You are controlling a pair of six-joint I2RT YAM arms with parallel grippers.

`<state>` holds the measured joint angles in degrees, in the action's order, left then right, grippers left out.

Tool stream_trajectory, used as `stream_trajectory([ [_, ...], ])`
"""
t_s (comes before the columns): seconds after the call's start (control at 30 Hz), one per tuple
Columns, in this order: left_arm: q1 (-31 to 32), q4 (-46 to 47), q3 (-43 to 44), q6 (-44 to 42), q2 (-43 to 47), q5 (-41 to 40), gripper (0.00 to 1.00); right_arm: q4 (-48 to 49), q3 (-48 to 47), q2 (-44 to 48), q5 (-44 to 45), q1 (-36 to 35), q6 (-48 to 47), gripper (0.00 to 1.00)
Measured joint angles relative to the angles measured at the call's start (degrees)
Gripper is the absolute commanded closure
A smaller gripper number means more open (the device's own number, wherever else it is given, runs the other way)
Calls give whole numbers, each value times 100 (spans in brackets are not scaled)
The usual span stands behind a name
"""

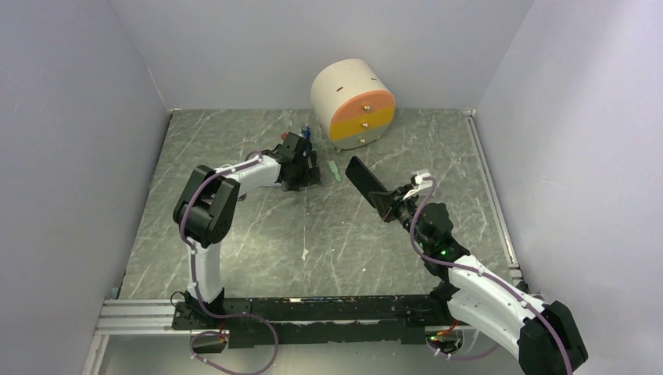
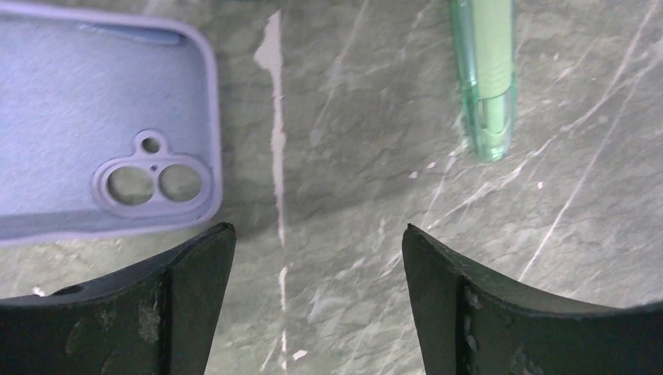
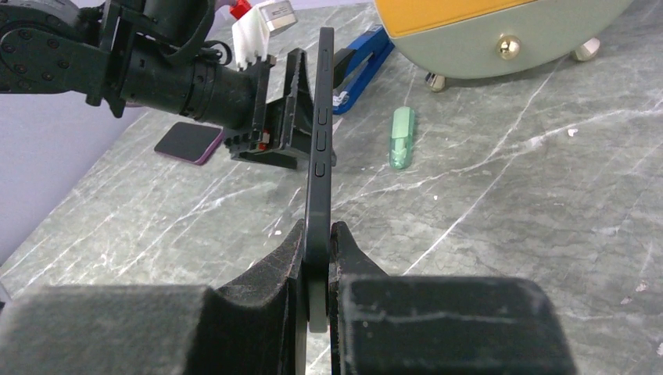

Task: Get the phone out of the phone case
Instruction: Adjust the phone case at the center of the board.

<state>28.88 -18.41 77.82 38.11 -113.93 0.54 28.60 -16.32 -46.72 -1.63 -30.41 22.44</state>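
My right gripper (image 1: 393,207) is shut on the lower end of the black phone (image 1: 366,186), which it holds edge-up above the table; in the right wrist view the phone (image 3: 319,133) rises from between the pads with its side buttons showing. The lavender phone case (image 2: 102,125) lies empty on the table, inside up, camera cut-outs visible. My left gripper (image 2: 317,230) hovers open just right of the case with only bare table between its fingers. From above, the left gripper (image 1: 307,173) hides the case.
A pale green pen-like stick (image 2: 489,78) lies on the table between the arms (image 1: 335,170). A cream drum with an orange and yellow face (image 1: 353,104) stands at the back. A blue item (image 1: 306,129) lies behind the left gripper. Grey walls enclose the table.
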Motion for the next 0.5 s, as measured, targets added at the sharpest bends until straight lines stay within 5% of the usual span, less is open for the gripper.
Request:
stream_trajectory([
  [0.5, -280, -450, -297, -98, 269, -968, 15, -35, 0, 61, 15, 0, -22, 100],
])
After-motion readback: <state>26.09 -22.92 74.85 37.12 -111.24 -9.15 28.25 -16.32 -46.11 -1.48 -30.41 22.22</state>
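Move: The phone case lies on the table with its middle about 12 cm to the left gripper's left, 5 cm ahead and 3 cm below. The teal knife is some 8 cm right and 8 cm ahead of that gripper. The blue cutter is about 17 cm ahead and 2 cm left, and the dark phone on the table some 28 cm left, about level. From the right gripper the case lies roughly 32 cm left, 18 cm ahead and 18 cm down. Bring the left gripper some 6 cm to the left, low over the table, along the near side of the phone case and towards its middle. Roll the hand about 10 degrees so its left side rises, and turn it a little counter-clockwise. Keep the fingers wide open; don't grip anything yet. Let the right gripper hold its phone still. ##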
